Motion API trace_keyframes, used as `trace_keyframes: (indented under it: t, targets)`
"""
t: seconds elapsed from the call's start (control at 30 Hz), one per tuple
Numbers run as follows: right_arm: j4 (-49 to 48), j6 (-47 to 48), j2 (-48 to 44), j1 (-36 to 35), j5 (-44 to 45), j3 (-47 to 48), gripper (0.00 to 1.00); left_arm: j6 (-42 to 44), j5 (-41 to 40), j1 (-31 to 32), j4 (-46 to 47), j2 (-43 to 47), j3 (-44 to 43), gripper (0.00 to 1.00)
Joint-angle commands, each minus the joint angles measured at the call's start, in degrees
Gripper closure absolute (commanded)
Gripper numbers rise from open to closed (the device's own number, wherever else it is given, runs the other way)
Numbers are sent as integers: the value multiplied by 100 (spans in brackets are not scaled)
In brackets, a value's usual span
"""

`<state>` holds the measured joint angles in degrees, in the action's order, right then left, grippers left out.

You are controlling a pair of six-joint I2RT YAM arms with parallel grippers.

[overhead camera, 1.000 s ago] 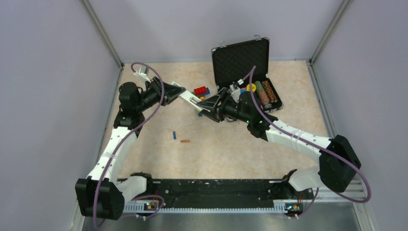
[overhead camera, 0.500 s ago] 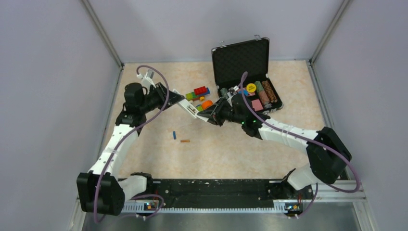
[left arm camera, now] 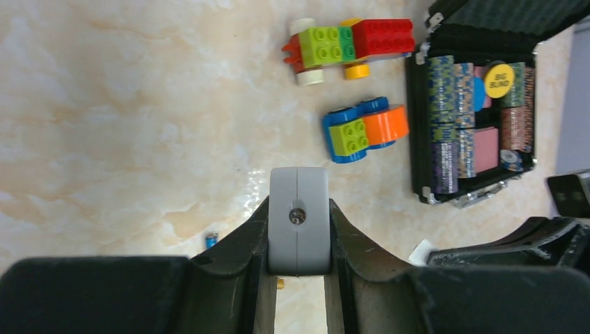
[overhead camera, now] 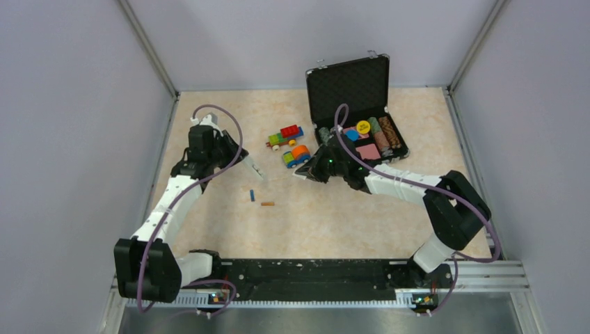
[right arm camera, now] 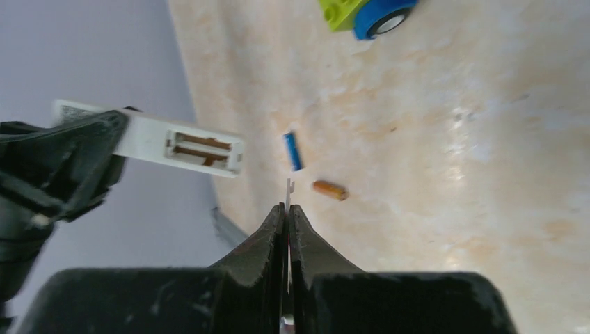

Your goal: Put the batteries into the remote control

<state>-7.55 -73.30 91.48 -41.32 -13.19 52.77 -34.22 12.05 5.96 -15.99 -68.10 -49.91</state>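
My left gripper (overhead camera: 240, 161) is shut on the remote control (overhead camera: 254, 169), a slim white bar seen end-on between the jaws in the left wrist view (left arm camera: 299, 219). The right wrist view shows the remote control (right arm camera: 182, 145) with its battery compartment open. My right gripper (overhead camera: 300, 174) is shut on a thin white cover piece (right arm camera: 287, 186), seen edge-on between its fingertips. The two batteries lie on the table between the arms: a blue battery (overhead camera: 251, 195) and an orange-brown battery (overhead camera: 267, 204), also in the right wrist view as the blue battery (right arm camera: 293, 151) and the orange-brown battery (right arm camera: 329, 189).
Two colourful brick vehicles (overhead camera: 285, 135) (overhead camera: 297, 156) stand behind the grippers. An open black case (overhead camera: 358, 111) with poker chips sits at the back right. Grey walls (overhead camera: 83, 139) close in both sides.
The two grippers, together at the remote a second ago, have drawn apart. The left one pulled the remote back to the left; the right one shut on the cover and moved down and right.
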Motion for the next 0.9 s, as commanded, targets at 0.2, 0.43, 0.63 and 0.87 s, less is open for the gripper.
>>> trace_keyframes:
  t: [0.2,0.43,0.63,0.87]
  targets:
    - [1340,2640,695,36,1197,606,89,564,-211,-16,75,430,267,100]
    - [2009,2877,996,8,1301,712,79,1366,1516,-16,732,794,549,100]
    - [1957,2991,571,-59,1386,622,69,2066,1887,-16,601,1264,578,100]
    - [1332,4420,638,-671,429,1155,60,1754,496,-16,587,1849,468,100]
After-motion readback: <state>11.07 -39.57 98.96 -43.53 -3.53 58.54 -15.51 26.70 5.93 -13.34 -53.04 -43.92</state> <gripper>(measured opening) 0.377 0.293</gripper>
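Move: The right hand, with the thin battery cover shut between its fingers, is bound for a bare table spot about 13 cm below it, roughly 1 cm ahead and 2 cm to its right. From this hand, the orange battery lies level and 9 cm left, the blue battery 3 cm ahead and 15 cm left, and the orange-green toy car some 17 cm straight ahead. From the left hand, still gripping the remote control, that spot is about 4 cm back, 15 cm right and 17 cm down. The right fingers let go of the battery cover low over the table: the hand sinks about 11 cm while drifting right some 6 cm, its wrist rolling left side down by roughly 35 degrees to point more steeply down, opens partway, then lifts a little and eases left. The left hand keeps its grip on the remote control, drawing back and, after a small dip, up, fingers tipping up and turning clockwise. ##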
